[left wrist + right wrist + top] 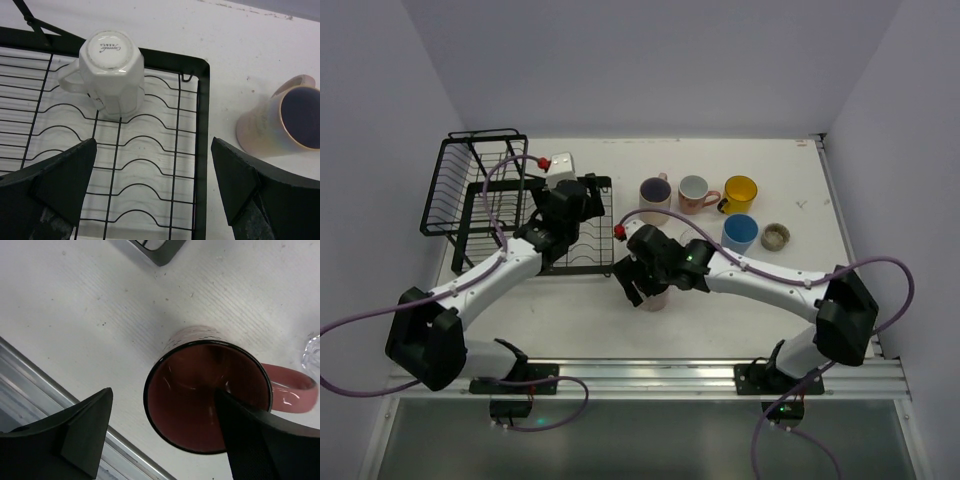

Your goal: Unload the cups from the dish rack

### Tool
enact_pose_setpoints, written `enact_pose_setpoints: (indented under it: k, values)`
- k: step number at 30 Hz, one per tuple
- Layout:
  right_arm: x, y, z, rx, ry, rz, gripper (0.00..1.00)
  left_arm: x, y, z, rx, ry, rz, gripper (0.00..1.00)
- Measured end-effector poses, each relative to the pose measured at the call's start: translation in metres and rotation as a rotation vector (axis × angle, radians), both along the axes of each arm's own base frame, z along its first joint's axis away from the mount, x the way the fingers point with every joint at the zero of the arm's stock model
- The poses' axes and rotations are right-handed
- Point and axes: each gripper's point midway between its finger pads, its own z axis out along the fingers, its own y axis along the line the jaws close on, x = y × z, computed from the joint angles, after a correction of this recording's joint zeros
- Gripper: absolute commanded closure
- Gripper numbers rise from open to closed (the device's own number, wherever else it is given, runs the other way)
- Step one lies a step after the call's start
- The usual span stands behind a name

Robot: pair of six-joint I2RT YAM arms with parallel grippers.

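Observation:
The black wire dish rack (470, 195) stands at the left. One white cup (111, 70) rests upside down on its flat tray section (150, 150). My left gripper (155, 175) hovers open over the tray, short of that cup, nothing between its fingers. A dark red cup (200, 400) with a pink handle stands upright on the table. My right gripper (164, 392) is open over it, one finger inside the mouth, the other well clear outside the rim. From above, the right gripper (638, 283) covers most of this cup (656, 298).
Unloaded cups stand on the table right of the rack: beige with a dark inside (655, 192), pink-white (694, 192), yellow (738, 192), blue (740, 232) and a small glass (776, 236). The metal front rail (50, 385) runs close to the dark red cup.

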Motion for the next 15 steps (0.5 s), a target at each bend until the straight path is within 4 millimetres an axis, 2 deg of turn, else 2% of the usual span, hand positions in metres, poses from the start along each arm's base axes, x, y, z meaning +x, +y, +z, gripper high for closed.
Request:
enact_pose_setpoints:
  k: [2,4,8,11,15]
  values:
    - [-0.002,-0.001,0.014,0.045,-0.017,-0.002,0.05,0.006,0.000,0.001,0.005,-0.011,0.019,0.00]
    - [-0.006,-0.001,0.032,0.107,-0.035,0.005,0.01,0.013,0.001,0.002,0.014,-0.022,0.046,0.00]
    - [-0.018,-0.002,0.072,0.247,-0.075,0.042,0.01,0.028,0.004,-0.003,0.034,-0.034,0.114,0.00]
    - [-0.028,-0.004,0.103,0.355,-0.107,0.075,0.01,0.039,0.009,-0.015,0.049,-0.024,0.163,0.00]
    - [-0.041,-0.010,0.129,0.452,-0.132,0.115,0.01,0.060,0.020,-0.037,0.068,0.009,0.230,0.00]
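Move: Ahead of the open left hand, the upside-down white cup in the rack sits about 12 cm out, 5 cm left and 10 cm lower. The rack's far right corner is some 13 cm ahead and 7 cm right, the purple-lined mug 9 cm ahead and 17 cm right. The pink mug's middle lies about 1 cm ahead of the right hand, 3 cm right and 5 cm below; the rack's near corner is 7 cm ahead, 6 cm left. Reaching forward about 6 cm towards the white cup, the left hand first runs level, then dips some 4 cm while drifting slightly left and turning counter-clockwise, fingers still wide open. The right hand spreads its already loosened fingers fully and lifts some 13 cm clear of the pink mug's rim, drawing back a little as the fingers swing up from pointing down towards pointing left. ##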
